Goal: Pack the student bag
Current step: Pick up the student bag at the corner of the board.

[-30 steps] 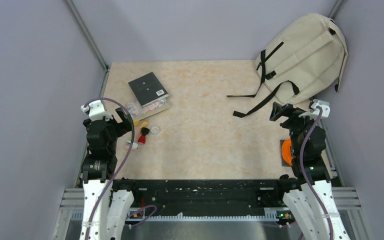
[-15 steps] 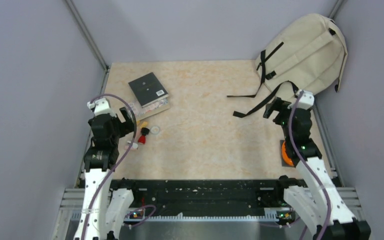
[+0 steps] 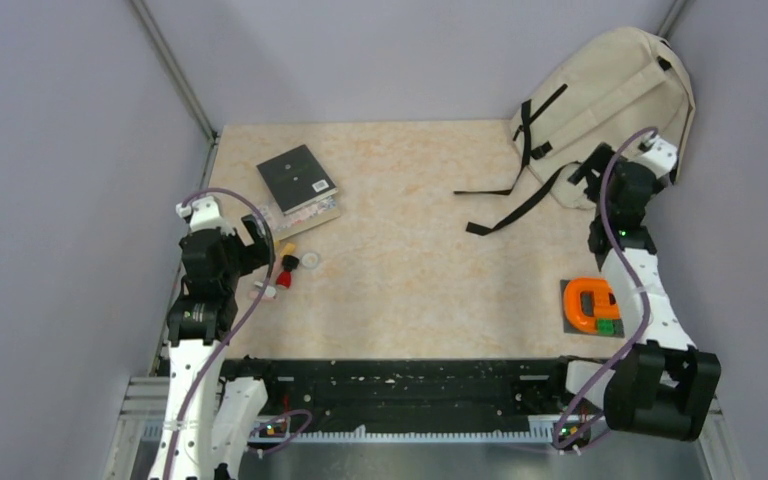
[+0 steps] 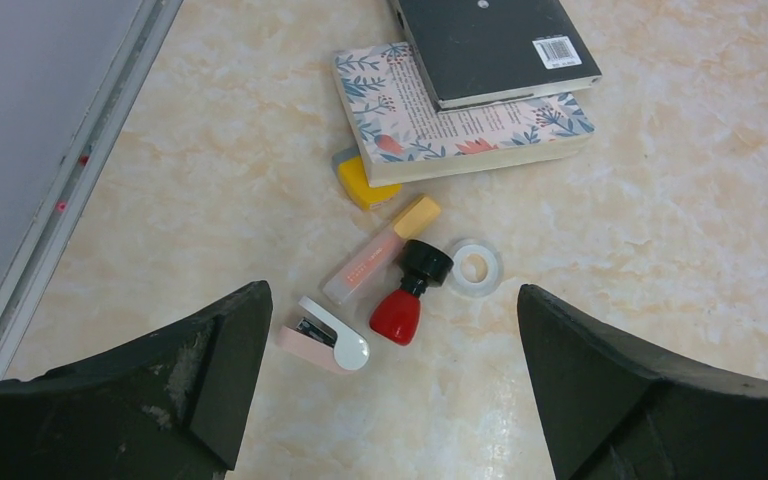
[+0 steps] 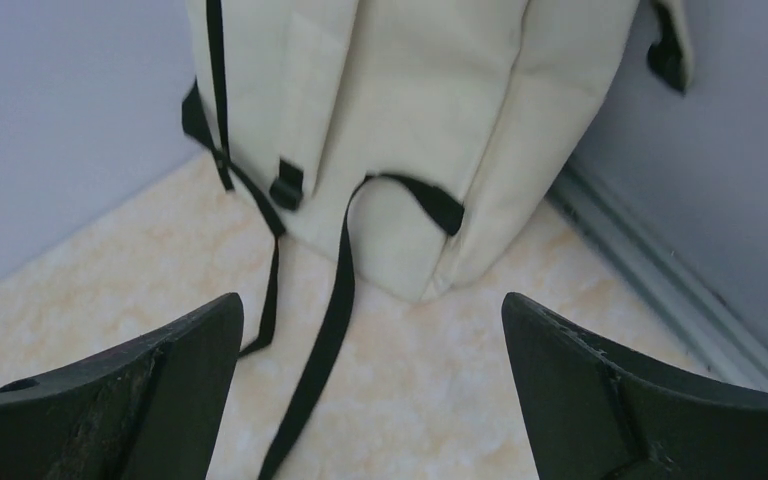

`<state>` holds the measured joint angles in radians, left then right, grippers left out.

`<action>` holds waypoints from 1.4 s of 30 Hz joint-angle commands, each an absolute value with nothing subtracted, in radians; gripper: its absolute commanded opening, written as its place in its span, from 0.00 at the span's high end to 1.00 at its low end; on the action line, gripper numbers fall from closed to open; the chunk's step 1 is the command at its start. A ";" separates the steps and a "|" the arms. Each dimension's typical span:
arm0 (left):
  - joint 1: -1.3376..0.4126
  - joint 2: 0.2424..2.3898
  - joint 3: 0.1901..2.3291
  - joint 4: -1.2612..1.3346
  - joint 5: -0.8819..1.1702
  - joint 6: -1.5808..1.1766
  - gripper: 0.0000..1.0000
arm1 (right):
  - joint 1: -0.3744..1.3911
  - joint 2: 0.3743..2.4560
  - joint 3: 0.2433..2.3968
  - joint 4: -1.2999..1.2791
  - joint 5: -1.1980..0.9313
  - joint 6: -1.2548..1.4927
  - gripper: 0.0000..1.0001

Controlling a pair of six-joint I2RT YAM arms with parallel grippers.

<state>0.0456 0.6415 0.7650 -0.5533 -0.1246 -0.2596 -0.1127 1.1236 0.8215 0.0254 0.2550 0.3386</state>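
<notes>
The student bag [image 3: 605, 100], cream with black straps, leans in the far right corner against the walls. My right gripper [image 3: 594, 163] hangs open just in front of its lower edge. In the right wrist view the bag [image 5: 410, 100] fills the top and a black strap [image 5: 330, 330] trails over the table between the open fingers of the right gripper [image 5: 372, 300]. My left gripper [image 3: 255, 235] is open at the left side. Below the left gripper [image 4: 392, 295] lie a red bottle [image 4: 398, 312], a stapler [image 4: 328, 336], a yellow-capped tube [image 4: 378, 252] and a tape roll [image 4: 475, 268].
A black notebook [image 3: 296, 178] lies on a floral book [image 4: 460, 125], with a yellow eraser [image 4: 364, 185] beside it. An orange piece on a grey plate [image 3: 590, 302] sits near the right arm's base. Walls close in the table on the left, back and right.
My right arm has reached forward and to the right, up to the bag, uncovering the orange piece. The left arm has barely shifted. Both grippers stay open.
</notes>
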 commanded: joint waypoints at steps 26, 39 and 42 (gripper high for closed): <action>0.042 0.580 0.778 -0.520 0.030 -0.261 0.03 | -0.279 2.087 1.899 0.072 0.208 0.429 0.10; 0.042 0.589 0.775 -0.520 -0.005 -0.261 0.03 | -0.280 2.221 2.102 0.082 0.153 0.406 0.16; 0.043 0.589 0.775 -0.520 -0.005 -0.261 0.03 | -0.281 2.241 2.145 0.103 0.069 0.392 0.35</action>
<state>0.0441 0.5896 0.7650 -0.5529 0.0063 -0.2600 -0.2718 2.2135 2.0480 0.0399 0.1642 0.4149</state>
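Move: The right hand's target, the upper far corner of the student bag, lies about 27 cm ahead, 12 cm to its right and roughly 3 cm above. The black buckle on the bag is some 12 cm ahead and 14 cm left, about 14 cm below; the loose black strap about 2 cm ahead, 16 cm left and 18 cm below. From the left hand the corner is about 39 cm ahead and 98 cm right, slightly above. The right hand arcs up and over the bag, some 27 cm forward and 12 cm right, fingers starting to close. ##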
